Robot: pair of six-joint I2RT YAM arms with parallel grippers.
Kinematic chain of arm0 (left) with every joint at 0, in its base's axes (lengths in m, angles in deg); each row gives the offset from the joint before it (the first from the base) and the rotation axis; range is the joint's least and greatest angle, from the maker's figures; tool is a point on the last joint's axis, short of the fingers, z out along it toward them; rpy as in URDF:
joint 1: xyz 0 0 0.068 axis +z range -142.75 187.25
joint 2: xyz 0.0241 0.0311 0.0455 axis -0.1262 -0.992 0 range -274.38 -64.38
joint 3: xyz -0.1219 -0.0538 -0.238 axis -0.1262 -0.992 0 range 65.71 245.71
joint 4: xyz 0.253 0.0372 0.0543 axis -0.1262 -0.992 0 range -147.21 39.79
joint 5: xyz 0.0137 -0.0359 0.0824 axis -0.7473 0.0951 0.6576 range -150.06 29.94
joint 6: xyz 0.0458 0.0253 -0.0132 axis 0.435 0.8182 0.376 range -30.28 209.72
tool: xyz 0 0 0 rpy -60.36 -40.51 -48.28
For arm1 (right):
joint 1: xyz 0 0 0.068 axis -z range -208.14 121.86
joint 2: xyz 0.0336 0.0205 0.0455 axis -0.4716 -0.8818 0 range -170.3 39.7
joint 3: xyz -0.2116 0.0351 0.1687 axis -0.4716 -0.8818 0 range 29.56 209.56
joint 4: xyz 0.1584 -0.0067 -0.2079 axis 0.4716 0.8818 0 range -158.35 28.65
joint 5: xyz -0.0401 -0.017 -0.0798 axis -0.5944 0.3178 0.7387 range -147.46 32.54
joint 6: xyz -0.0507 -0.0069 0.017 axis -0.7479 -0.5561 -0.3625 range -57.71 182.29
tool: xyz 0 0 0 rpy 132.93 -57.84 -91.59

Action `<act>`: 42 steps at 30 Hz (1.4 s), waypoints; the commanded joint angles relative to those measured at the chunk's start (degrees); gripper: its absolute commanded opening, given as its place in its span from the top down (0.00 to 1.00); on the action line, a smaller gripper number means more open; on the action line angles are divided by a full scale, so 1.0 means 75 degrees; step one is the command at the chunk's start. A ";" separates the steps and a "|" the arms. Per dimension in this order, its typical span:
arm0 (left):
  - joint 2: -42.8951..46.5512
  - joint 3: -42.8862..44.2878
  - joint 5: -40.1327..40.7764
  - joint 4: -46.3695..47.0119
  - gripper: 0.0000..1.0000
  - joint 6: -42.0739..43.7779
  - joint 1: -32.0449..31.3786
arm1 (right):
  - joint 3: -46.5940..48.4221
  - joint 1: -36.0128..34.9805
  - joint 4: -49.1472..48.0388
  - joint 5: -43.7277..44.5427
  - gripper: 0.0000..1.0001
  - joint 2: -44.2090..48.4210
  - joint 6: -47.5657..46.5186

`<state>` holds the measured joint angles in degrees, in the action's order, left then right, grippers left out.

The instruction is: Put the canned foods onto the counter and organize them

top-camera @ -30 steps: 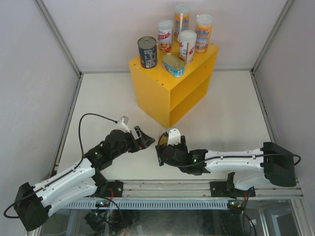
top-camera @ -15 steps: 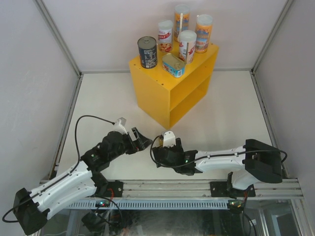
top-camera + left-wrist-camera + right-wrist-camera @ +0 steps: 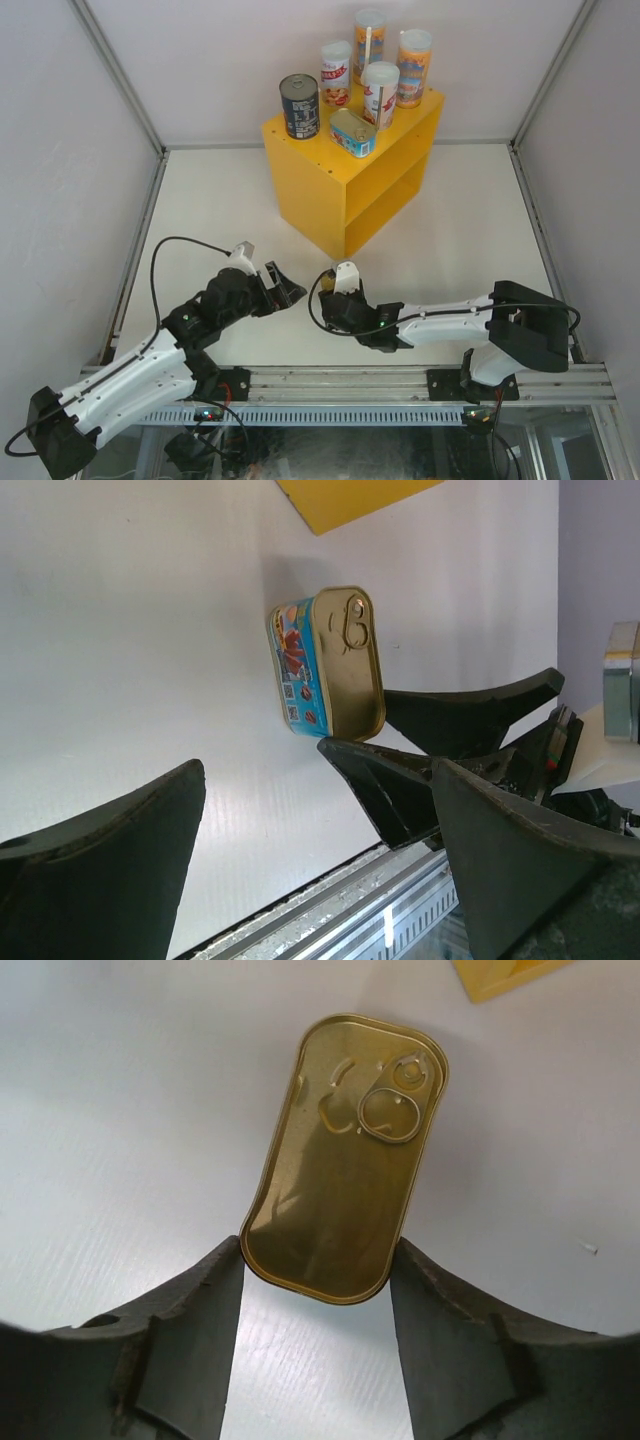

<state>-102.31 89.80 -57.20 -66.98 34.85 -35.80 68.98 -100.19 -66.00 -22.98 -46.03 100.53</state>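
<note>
A flat gold-topped tin (image 3: 345, 1180) with a blue printed side (image 3: 298, 665) lies on the white table in front of the counter. My right gripper (image 3: 318, 1248) is shut on its near end, one finger against each long side. In the top view the right gripper (image 3: 330, 300) covers the tin. Just to its left my left gripper (image 3: 288, 285) stands open and holds nothing (image 3: 315, 780). The yellow counter (image 3: 330, 190) carries a dark round tin (image 3: 299, 105), several tall slim cans (image 3: 380, 93) and another flat tin (image 3: 352, 132) on its top.
Grey walls close the table on the left, right and back. A metal rail (image 3: 400, 385) runs along the near edge by the arm bases. The counter's inner shelf (image 3: 385, 195) shows nothing on it. The two grippers sit close together.
The right gripper's fingers have closed onto the flat tin on the table. The left arm has settled slightly nearer the table's front; the left gripper stays open.
</note>
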 commanded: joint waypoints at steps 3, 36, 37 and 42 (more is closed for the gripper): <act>-0.0104 0.0032 0.0122 0.0280 0.02 0.0084 0.0079 | -0.0296 0.0271 -0.0730 -0.0553 0.57 0.0206 -0.0723; -0.0744 -0.0445 -0.0017 0.1898 0.02 -0.0276 0.0232 | 0.0226 0.0365 0.1247 -0.1655 0.71 0.3331 -0.1994; -0.0734 -0.0465 -0.0014 0.1906 0.02 -0.0274 0.0232 | 0.0357 0.0345 0.1316 -0.1675 0.71 0.3368 -0.2022; -0.0693 -0.0497 -0.0006 0.1903 0.02 -0.0290 0.0242 | 0.0959 0.0241 0.1648 -0.1758 0.71 0.3556 -0.2119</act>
<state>-108.00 87.05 -57.27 -55.01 33.27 -34.44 70.18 -97.67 -51.64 -36.19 -22.29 85.99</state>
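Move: The right hand already grips the flat can's near end, the can's middle some 2 cm ahead. The yellow shelf's top lies about 16 cm ahead, 3 cm right and 24 cm above. On it the tuna can stands roughly 12 cm ahead and 3 cm right of the hand, the dark can 13 cm ahead and 5 cm left. From the left hand, the flat can is about 2 cm ahead, 9 cm right and 10 cm below. Keeping its grip, the right hand lifts the flat can about 9 cm, turning some 15 degrees counter-clockwise. ##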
